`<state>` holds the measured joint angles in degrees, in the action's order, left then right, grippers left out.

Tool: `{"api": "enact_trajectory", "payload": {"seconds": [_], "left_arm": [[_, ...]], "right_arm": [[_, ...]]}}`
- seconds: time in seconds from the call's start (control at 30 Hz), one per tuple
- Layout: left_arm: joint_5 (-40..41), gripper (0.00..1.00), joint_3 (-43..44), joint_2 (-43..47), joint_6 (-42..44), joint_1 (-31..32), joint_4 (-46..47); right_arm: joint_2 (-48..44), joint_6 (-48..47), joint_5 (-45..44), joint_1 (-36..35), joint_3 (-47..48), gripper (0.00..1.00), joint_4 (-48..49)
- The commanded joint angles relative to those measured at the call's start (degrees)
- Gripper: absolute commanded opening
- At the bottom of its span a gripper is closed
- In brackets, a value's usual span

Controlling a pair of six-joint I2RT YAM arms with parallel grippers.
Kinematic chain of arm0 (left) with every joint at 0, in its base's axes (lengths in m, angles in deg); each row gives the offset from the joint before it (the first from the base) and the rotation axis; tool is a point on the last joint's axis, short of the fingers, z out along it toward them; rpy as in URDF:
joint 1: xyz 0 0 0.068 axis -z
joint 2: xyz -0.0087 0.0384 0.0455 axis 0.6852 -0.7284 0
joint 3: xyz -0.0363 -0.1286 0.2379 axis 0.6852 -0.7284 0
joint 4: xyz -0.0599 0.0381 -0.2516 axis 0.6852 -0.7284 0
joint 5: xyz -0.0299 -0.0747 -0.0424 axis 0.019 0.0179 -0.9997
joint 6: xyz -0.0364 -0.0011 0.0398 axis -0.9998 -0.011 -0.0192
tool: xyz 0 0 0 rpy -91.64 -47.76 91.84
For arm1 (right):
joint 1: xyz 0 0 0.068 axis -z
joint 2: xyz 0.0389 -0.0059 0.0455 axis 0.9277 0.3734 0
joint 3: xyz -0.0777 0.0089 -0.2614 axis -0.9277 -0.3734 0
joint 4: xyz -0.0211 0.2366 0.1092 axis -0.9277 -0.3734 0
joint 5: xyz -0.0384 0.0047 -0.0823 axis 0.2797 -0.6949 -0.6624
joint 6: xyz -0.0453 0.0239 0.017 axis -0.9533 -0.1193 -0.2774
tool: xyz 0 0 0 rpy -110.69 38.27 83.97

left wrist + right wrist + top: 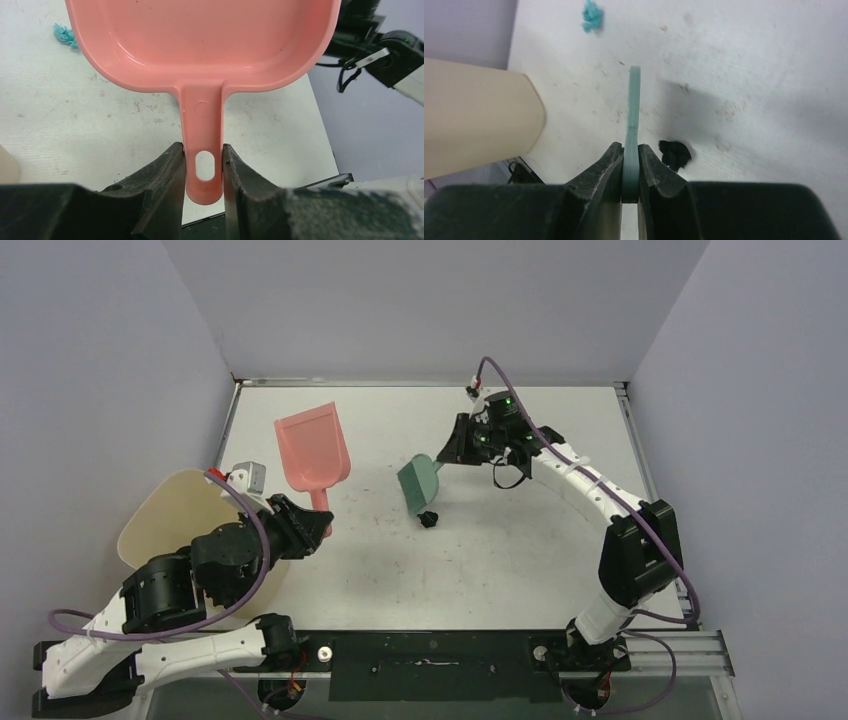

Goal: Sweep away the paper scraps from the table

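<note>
A black paper scrap (429, 519) lies mid-table, just in front of the teal brush (420, 481). My right gripper (451, 451) is shut on the brush handle (633, 110), seen edge-on between its jaws in the right wrist view (630, 165), with the black scrap (675, 154) just to the right of the jaws. A teal scrap (590, 15) lies further off, and it also shows past the dustpan's left corner (64, 35). My left gripper (318, 525) (203, 165) is shut on the handle of the pink dustpan (312, 450) (200, 45), whose pan is empty.
A beige bin (165, 515) (474, 120) stands off the table's (500, 560) left edge, beside my left arm. Grey walls close in the back and sides. The table's right half holds only my right arm (600, 500).
</note>
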<state>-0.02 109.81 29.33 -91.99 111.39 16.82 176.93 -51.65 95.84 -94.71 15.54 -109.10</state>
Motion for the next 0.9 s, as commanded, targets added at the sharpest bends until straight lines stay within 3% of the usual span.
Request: {"api": "enact_trajectory", "payload": {"seconds": [0.0,0.27,0.53,0.87], "left_arm": [[-0.11,0.0,1.5,-1.34,2.17,-0.19,2.1],[0.6,0.0,4.27,-2.37,3.07,-0.24,3.31],[1.25,0.0,6.4,-3.2,2.31,-0.24,-3.04],[1.89,0.0,6.29,-4.77,3.26,-0.26,-8.26]], "right_arm": [[-1.83,-0.62,-0.41,-1.55,10.53,0.05,6.79],[10.71,2.49,-4.71,-7.35,21.09,0.05,19.1],[29.5,15.69,0.93,-10.18,35.07,0.05,26.34],[40.67,24.97,-0.32,-10.87,38.53,0.05,29.54]]}}
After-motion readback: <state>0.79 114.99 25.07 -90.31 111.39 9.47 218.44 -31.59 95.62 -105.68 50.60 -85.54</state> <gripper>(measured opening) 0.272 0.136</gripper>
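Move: The right hand, holding the green brush, has the light-blue scrap about 27 cm to its left, 14 cm ahead and 16 cm below. The black scrap lies almost under this hand, some 3 cm left and 2 cm back, also 16 cm down; the raised dustpan's blade is roughly 27 cm left, 2 cm back and 12 cm higher. From the left hand, the light-blue scrap is around 32 cm ahead, 4 cm left and 32 cm below. The right hand arcs the brush up, then down, about 20 cm left and 10 cm forward, towards the light-blue scrap. ##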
